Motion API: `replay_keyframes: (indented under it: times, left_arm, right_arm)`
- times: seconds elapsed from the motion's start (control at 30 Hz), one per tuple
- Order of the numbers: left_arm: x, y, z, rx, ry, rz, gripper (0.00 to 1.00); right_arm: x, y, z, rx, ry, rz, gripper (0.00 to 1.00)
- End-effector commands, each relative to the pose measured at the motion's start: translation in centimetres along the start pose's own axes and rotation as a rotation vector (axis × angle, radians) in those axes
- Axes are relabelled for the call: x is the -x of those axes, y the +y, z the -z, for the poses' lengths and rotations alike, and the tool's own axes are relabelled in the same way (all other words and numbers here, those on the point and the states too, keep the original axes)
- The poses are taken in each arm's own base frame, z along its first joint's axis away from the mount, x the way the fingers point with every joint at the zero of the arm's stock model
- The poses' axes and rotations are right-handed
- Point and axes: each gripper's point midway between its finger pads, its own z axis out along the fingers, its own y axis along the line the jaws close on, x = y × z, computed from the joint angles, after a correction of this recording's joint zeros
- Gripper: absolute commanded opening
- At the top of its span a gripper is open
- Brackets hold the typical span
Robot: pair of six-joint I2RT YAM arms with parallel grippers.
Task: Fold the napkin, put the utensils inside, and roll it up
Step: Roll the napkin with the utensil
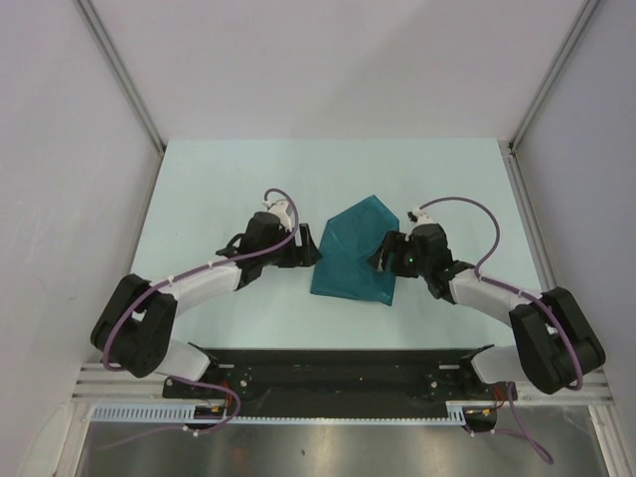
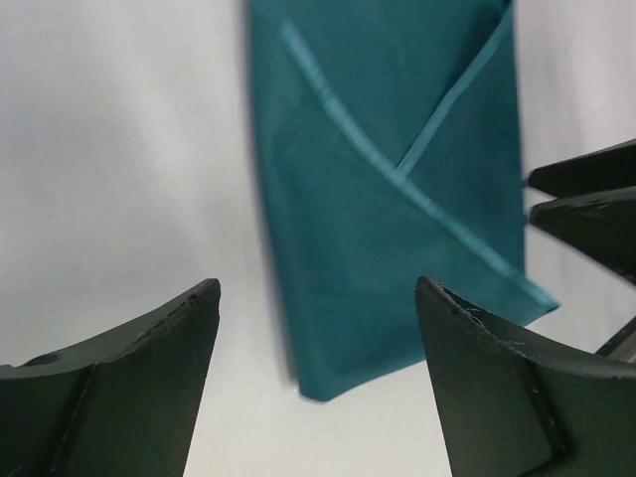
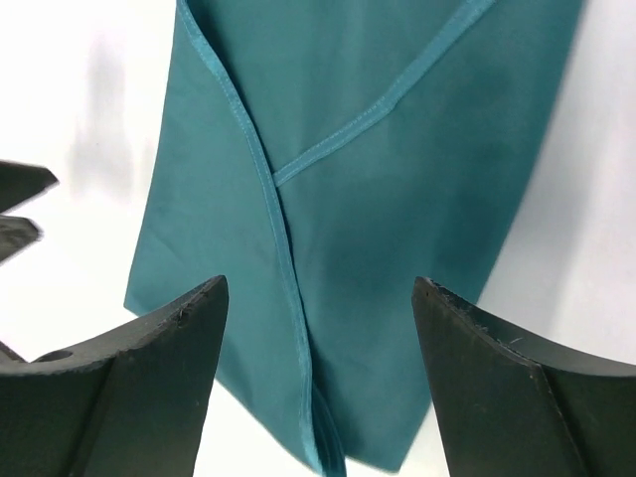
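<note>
The dark teal napkin (image 1: 356, 249) lies folded in overlapping layers on the pale table, between my two arms. My left gripper (image 1: 310, 254) is open and empty just left of the napkin's left edge; in the left wrist view the napkin (image 2: 388, 229) lies ahead of the gripper (image 2: 318, 298). My right gripper (image 1: 382, 261) is open at the napkin's right edge; in the right wrist view the cloth (image 3: 368, 219) with its hemmed folds lies between and below the gripper (image 3: 320, 298). No utensils are in view.
The pale table (image 1: 219, 189) has grey walls on the left, right and back. A black rail (image 1: 338, 363) and the arm bases run along the near edge.
</note>
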Motion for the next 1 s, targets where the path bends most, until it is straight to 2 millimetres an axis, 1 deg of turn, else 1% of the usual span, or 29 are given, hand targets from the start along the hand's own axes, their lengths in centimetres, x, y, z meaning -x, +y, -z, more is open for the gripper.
replay_keyframes:
  times: [0.0,0.03,0.07,0.1,0.23,0.3,0.43,0.5,0.63,0.67,0.73,0.83,0.97]
  left_arm:
    - [3.3,-4.1,-0.6,-0.156,-0.068,0.002,0.84]
    - [3.7,-4.6,-0.8,-0.176,-0.077,0.014,0.84]
    - [3.3,-4.7,-1.1,-0.187,-0.065,0.019,0.84]
    - [3.3,-4.9,-1.2,-0.197,-0.062,0.033,0.84]
    - [3.1,-5.8,-2.0,-0.245,-0.057,0.053,0.84]
    - [2.6,-6.2,-2.4,-0.264,-0.038,0.067,0.84]
    - [2.2,-7.0,-3.2,-0.303,-0.03,0.083,0.84]
    - [2.1,-7.3,-3.4,-0.321,-0.024,0.101,0.84]
    - [1.9,-7.7,-4.4,-0.349,-0.018,0.124,0.84]
    - [1.8,-7.6,-4.6,-0.348,-0.014,0.133,0.83]
    - [1.8,-7.6,-4.9,-0.349,-0.013,0.138,0.83]
    - [1.3,-7.2,-5.5,-0.339,-0.003,0.146,0.83]
    - [0.5,-6.7,-6.0,-0.328,0.018,0.158,0.82]
  right_arm:
    - [1.5,2.1,-1.5,0.089,-0.021,0.07,0.8]
    - [1.4,2.4,-1.8,0.107,-0.016,0.079,0.8]
    - [1.5,2.6,-2.0,0.116,-0.014,0.087,0.8]
    - [1.4,2.6,-2.5,0.12,-0.008,0.1,0.8]
    - [1.1,3.3,-3.2,0.16,0.012,0.127,0.8]
    - [1.1,3.6,-3.2,0.163,0.013,0.129,0.8]
    - [1.5,4.0,-2.9,0.163,-0.004,0.141,0.8]
    - [1.4,3.9,-3.1,0.158,-0.001,0.142,0.81]
    - [0.8,3.6,-4.1,0.161,0.034,0.145,0.81]
    - [0.4,3.4,-4.6,0.156,0.056,0.142,0.81]
    - [0.0,3.4,-4.8,0.154,0.081,0.133,0.8]
    - [-0.7,3.1,-4.6,0.128,0.111,0.117,0.8]
    - [-1.5,2.8,-3.3,0.098,0.13,0.103,0.8]
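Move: The folded napkin lies between the hands, its middle about 11 cm to the right of the left hand, level with it, and about 4 cm lower. Its near-left corner is about 11 cm back and 1 cm left of that hand. From the right hand, the napkin's middle is about 8 cm left and level, its far tip 15 cm ahead and 3 cm left, its near-right corner 13 cm back and 2 cm right, all about 4 cm lower. Inward from both sides, the hands close in over the napkin with fingers staying open. The left hand goes about 7.5 cm right, first hopping up slightly, then sinking below its starting height while its left side rolls down some 15 degrees. The right hand goes about 4 cm left and dips, rises a little and dips again to nearly 3 cm lower, turning some 10 degrees counter-clockwise. Whether the tips press on the cloth can't be seen. ##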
